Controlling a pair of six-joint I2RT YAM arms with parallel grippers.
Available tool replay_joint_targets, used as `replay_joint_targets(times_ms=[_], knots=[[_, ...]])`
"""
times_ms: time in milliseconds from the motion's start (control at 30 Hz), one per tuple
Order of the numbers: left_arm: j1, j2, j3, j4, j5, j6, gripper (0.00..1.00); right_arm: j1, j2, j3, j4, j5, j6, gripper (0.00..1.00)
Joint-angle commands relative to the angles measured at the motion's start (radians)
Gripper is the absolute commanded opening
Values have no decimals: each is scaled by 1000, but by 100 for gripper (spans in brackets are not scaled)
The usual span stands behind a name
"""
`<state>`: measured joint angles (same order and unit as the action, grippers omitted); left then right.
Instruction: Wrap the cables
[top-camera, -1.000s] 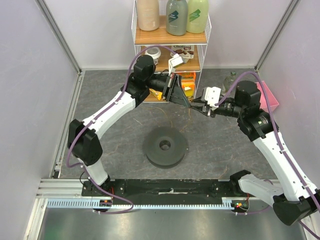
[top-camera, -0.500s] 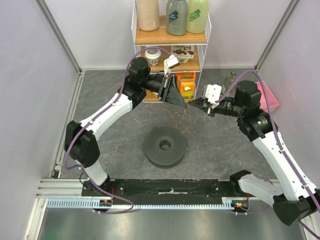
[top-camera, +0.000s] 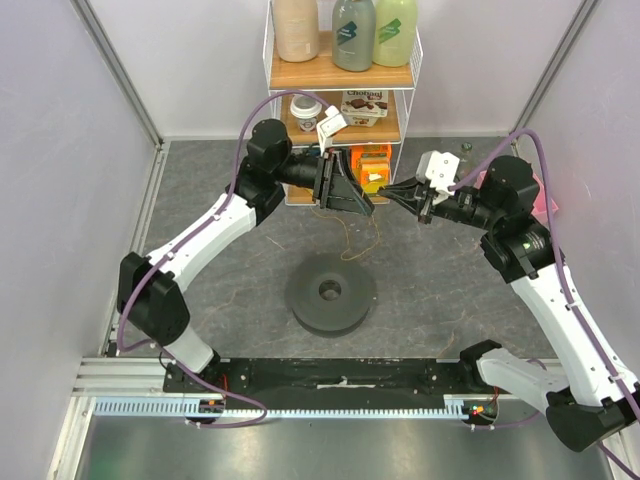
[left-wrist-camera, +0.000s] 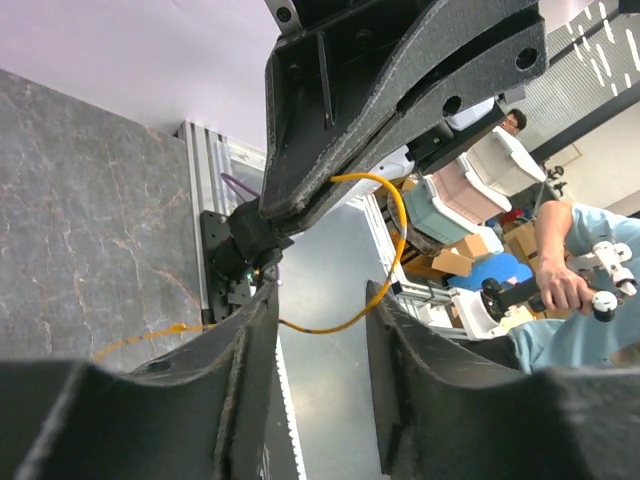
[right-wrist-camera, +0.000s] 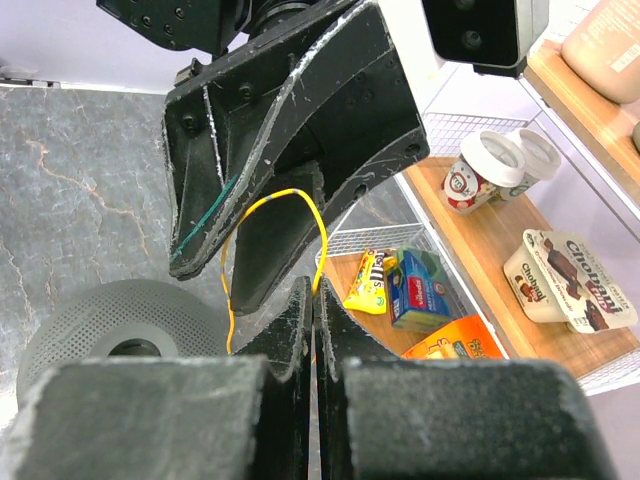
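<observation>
The cable (right-wrist-camera: 292, 195) is a hair-thin yellow-orange wire. My right gripper (right-wrist-camera: 316, 286) is shut on it, and the wire arcs up from the tips and drops toward the floor. In the left wrist view the wire (left-wrist-camera: 330, 324) crosses the gap of my left gripper (left-wrist-camera: 322, 300), which is open, with neither finger pressing on it. In the top view both grippers meet in front of the shelf, the left (top-camera: 362, 205) and the right (top-camera: 387, 196), with the wire (top-camera: 349, 240) hanging in a faint loop. The dark grey round spool (top-camera: 331, 293) lies flat on the floor below them.
A white wire shelf (top-camera: 342, 75) stands just behind the grippers, holding bottles, cups, snack packs and an orange box (top-camera: 375, 165). A pink object (top-camera: 541, 190) sits at the right wall. The arm bases and a metal rail (top-camera: 340, 405) are at the near edge.
The right gripper has moved back and up toward the shelf with the wire. The left wrist has shifted left and slightly to the front and turned a little, its jaws now partly open by the right gripper's tips.
</observation>
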<state>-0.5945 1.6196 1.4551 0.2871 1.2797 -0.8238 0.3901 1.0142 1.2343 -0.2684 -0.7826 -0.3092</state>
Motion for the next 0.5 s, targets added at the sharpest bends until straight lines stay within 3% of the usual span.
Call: replay_joint_targets(times_ms=[0, 167, 333, 467], knots=[[5, -53, -16, 32, -22, 67, 37, 4, -12, 33, 26, 22, 19, 0], [16, -78, -19, 47, -29, 68, 2, 6, -8, 18, -40, 28, -53, 0], [59, -78, 33, 92, -59, 9, 2, 3, -28, -82, -95, 36, -159, 0], [59, -73, 71, 93, -74, 12, 2, 6, -31, -118, -85, -7, -131, 0]])
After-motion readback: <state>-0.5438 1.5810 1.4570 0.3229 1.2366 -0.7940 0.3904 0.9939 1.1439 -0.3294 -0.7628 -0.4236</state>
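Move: Between the left hand's open fingertips already runs a strand of the yellow cable, practically at the hand point. The shut right fingertips holding the cable are about 4 cm ahead of it, 2 cm to its right and 2 cm higher; from the right hand that strand is thus 4 cm back, 2 cm left and 2 cm down. The round dark disc lies some 6 cm back, 6 cm left and 33 cm below the left hand; the orange box about 18 cm ahead, 2 cm right and 31 cm down. Closing first, almost on the spot, the left fingers pinch the cable strand, then carry it up, forward and to the left by about 3 cm in all. The right hand, still shut on its own part of the cable, waits, then sinks about 4.5 cm, away from the left fingertips, with a slight roll that lowers its left side. ##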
